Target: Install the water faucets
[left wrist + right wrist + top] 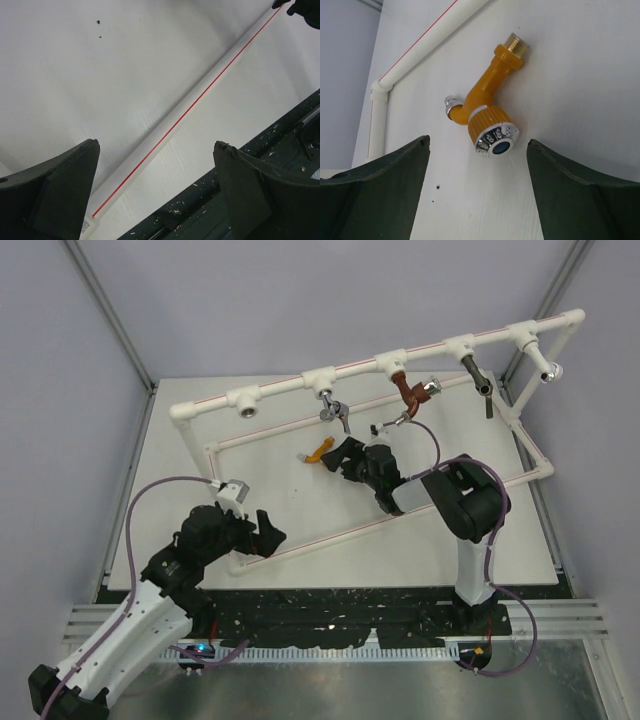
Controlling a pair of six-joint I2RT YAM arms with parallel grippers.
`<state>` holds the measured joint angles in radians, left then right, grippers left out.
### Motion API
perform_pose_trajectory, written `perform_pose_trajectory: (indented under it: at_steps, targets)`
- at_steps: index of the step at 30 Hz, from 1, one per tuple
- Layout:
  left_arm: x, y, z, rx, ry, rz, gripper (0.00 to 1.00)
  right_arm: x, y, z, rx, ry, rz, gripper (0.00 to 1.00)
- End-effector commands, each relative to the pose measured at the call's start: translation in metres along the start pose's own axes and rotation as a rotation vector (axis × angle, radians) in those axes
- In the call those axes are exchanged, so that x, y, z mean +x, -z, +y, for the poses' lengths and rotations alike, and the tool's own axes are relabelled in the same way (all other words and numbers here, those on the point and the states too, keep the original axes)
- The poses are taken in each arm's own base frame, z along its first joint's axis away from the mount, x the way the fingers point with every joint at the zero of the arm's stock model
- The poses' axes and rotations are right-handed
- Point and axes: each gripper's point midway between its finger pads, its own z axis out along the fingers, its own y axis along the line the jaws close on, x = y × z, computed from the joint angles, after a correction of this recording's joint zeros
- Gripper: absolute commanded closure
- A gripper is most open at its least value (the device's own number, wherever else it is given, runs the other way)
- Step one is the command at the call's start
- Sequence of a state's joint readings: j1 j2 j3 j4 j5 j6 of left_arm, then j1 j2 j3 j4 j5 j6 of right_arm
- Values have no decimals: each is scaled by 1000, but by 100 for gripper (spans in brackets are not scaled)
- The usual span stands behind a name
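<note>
The water faucet [487, 107] is a small orange-yellow tap with a silver knob and a blue centre. It lies on its side on the white table, brass thread pointing away from me, and shows as a small orange shape [318, 454] in the top view. My right gripper [478, 142] hovers just short of its knob, open, the fingers apart on either side and touching nothing. My right gripper [340, 462] sits mid-table under the pipe frame. My left gripper [157, 145] is open and empty above the front pipe [200, 95] near the table's front edge.
A white pipe frame [440, 345] with red stripes stands across the back. It carries a reddish-brown tap [405, 392], silver taps [333, 410] [478, 378] [548, 370] and an empty tee socket [245, 405]. A black rail [280, 145] runs along the table's front edge.
</note>
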<state>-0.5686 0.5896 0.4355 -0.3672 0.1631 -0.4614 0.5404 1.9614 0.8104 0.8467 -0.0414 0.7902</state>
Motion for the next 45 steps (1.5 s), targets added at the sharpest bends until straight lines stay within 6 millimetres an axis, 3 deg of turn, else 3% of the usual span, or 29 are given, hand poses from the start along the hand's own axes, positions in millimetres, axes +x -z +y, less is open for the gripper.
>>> perform_pose_trajectory:
  at_steps: [1,9,18,22,30,32,38,45]
  targets:
    - [-12,8,15,-72,-2,-124,0,-17,-21,14,-39,-56,-66,18]
    - [-9,10,18,-83,1,-131,0,4,-28,-9,23,-66,-9,25]
    - [-7,5,16,-74,7,-110,0,15,-22,-9,-1,-15,36,65]
    - [-6,5,17,-76,8,-111,0,19,-14,1,-66,31,65,76]
    - [-8,4,18,-80,2,-114,0,42,27,47,-327,139,240,81]
    - [-8,2,19,-85,-1,-108,1,54,40,46,-339,177,320,82]
    - [-10,-5,18,-94,22,-82,0,66,59,44,-391,358,418,90]
    - [-28,-21,15,-141,118,-55,0,70,73,59,-506,363,421,92]
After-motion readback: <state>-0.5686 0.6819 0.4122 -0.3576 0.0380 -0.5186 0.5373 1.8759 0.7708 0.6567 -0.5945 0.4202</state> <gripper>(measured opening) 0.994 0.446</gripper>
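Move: The orange faucet lies just in front of the right hand's open fingers, its middle about 4 cm ahead, 3 cm to the left and 2 cm lower, with the round handle nearest. The hanging grey faucet is roughly overhead, some 13 cm above this hand; the white frame's near rail runs about 16 cm straight back. From the left hand, the orange faucet is some 25 cm ahead, 12 cm right and 10 cm below. The right hand noses about 2 cm forward and slightly left and down, shuts its fingers from wide to about half open on the orange faucet's round handle, then draws the gripped faucet back about 11 cm and slightly left towards the white frame's near rail, turning some 35 degrees counter-clockwise and rising barely a centimetre. Meanwhile the left hand shifts about 2 cm left, pauses with fingers wide open and empty, and near the end sinks about 2 cm as it begins to edge forward. ##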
